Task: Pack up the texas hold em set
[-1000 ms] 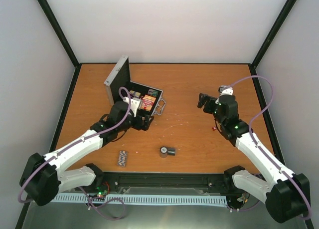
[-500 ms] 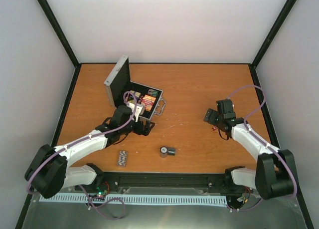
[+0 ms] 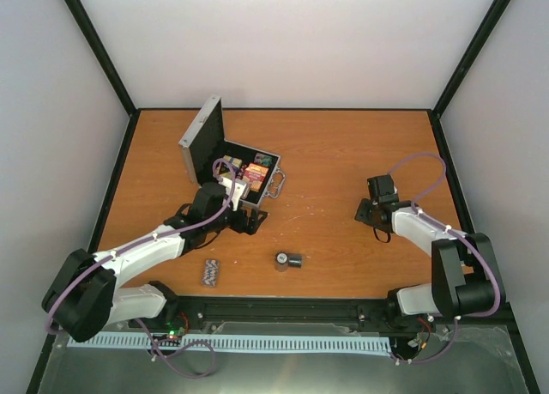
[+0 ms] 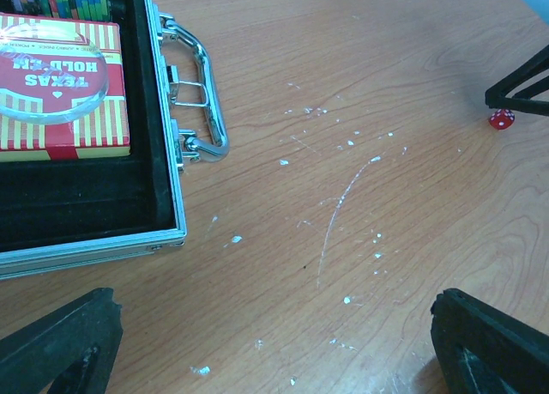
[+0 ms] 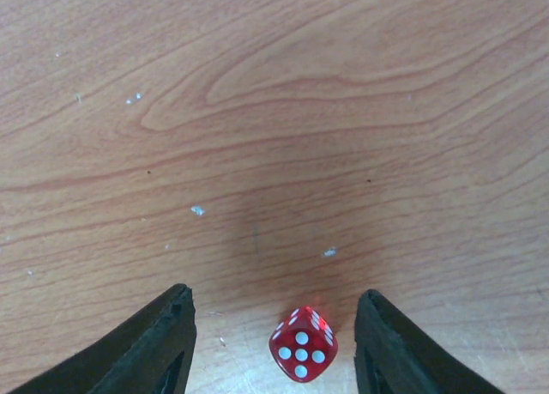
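The silver case (image 3: pixel 199 135) of the texas hold em set lies open at the back left, with a red card box (image 4: pixel 60 85) and a clear round button (image 4: pixel 47 76) in its black lining. Its metal handle (image 4: pixel 202 93) faces the table's middle. My left gripper (image 3: pixel 250 215) hovers open just in front of the case, nothing between its fingers (image 4: pixel 60 347). My right gripper (image 5: pixel 274 295) is low over the table, open, straddling the red die (image 5: pixel 303 344). There are gaps on both sides of the die. It also shows in the left wrist view (image 4: pixel 501 118).
A short row of striped chips (image 3: pixel 211 272) lies near the front edge on the left. A small dark round piece (image 3: pixel 287 260) sits at front centre. White scuffs (image 4: pixel 343 197) mark the wooden table. Black frame posts and white walls close in the table.
My right arm has swung down and in, bringing its gripper to the table over the die, and its jaws have narrowed. The left gripper sank slightly beside the case.
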Controlling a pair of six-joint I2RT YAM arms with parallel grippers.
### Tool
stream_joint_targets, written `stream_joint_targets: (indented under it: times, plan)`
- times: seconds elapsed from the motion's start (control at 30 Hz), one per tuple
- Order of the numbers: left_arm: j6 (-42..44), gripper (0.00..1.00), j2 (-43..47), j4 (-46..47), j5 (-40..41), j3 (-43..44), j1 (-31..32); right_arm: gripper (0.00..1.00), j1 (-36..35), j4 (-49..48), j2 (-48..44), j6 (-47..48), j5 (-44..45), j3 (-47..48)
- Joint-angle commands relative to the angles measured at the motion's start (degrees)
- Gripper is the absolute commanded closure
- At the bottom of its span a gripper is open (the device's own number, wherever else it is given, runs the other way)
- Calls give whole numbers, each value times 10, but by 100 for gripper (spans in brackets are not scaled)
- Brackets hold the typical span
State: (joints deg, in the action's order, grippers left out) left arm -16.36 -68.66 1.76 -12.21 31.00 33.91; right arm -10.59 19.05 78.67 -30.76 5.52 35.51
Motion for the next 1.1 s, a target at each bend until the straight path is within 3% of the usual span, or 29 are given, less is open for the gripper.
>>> stream_joint_targets:
  times: [0.0, 0.37, 0.77, 1.07]
  plan:
    - [14, 0, 6, 20, -7, 1, -2, 50, 2, -3, 3, 14, -4, -6]
    - [12, 0, 6, 21, -7, 1, -2, 52, 2, 12, 4, 17, 1, -7]
    - [12, 0, 6, 21, -8, 0, -2, 69, 1, 7, 29, 27, -7, -4]
    - [12, 0, 6, 22, -8, -1, -2, 72, 0, 7, 54, 49, -10, 17]
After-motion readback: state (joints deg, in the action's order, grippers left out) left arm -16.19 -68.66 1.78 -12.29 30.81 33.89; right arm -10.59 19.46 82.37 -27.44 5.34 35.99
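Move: The red die lies almost under the right hand, about 2 cm below it, 1 cm back and 1 cm or less to its right, between half-open fingers. The pair of dark cylinders is about 20 cm to the left of that hand and 11 cm back; the open silver case some 34 cm left and 13 cm ahead. From the left hand the die is about 30 cm to the right, level with it and 11 cm below. The red die is closed in on from both sides by the right hand, which sinks about 1.5 cm over it while easing back nearly 1 cm, then slightly forward again at the end. The fingers narrow from about half open to roughly a quarter, one tip each side of the die and very close to it; a firm grip can't be seen yet. ##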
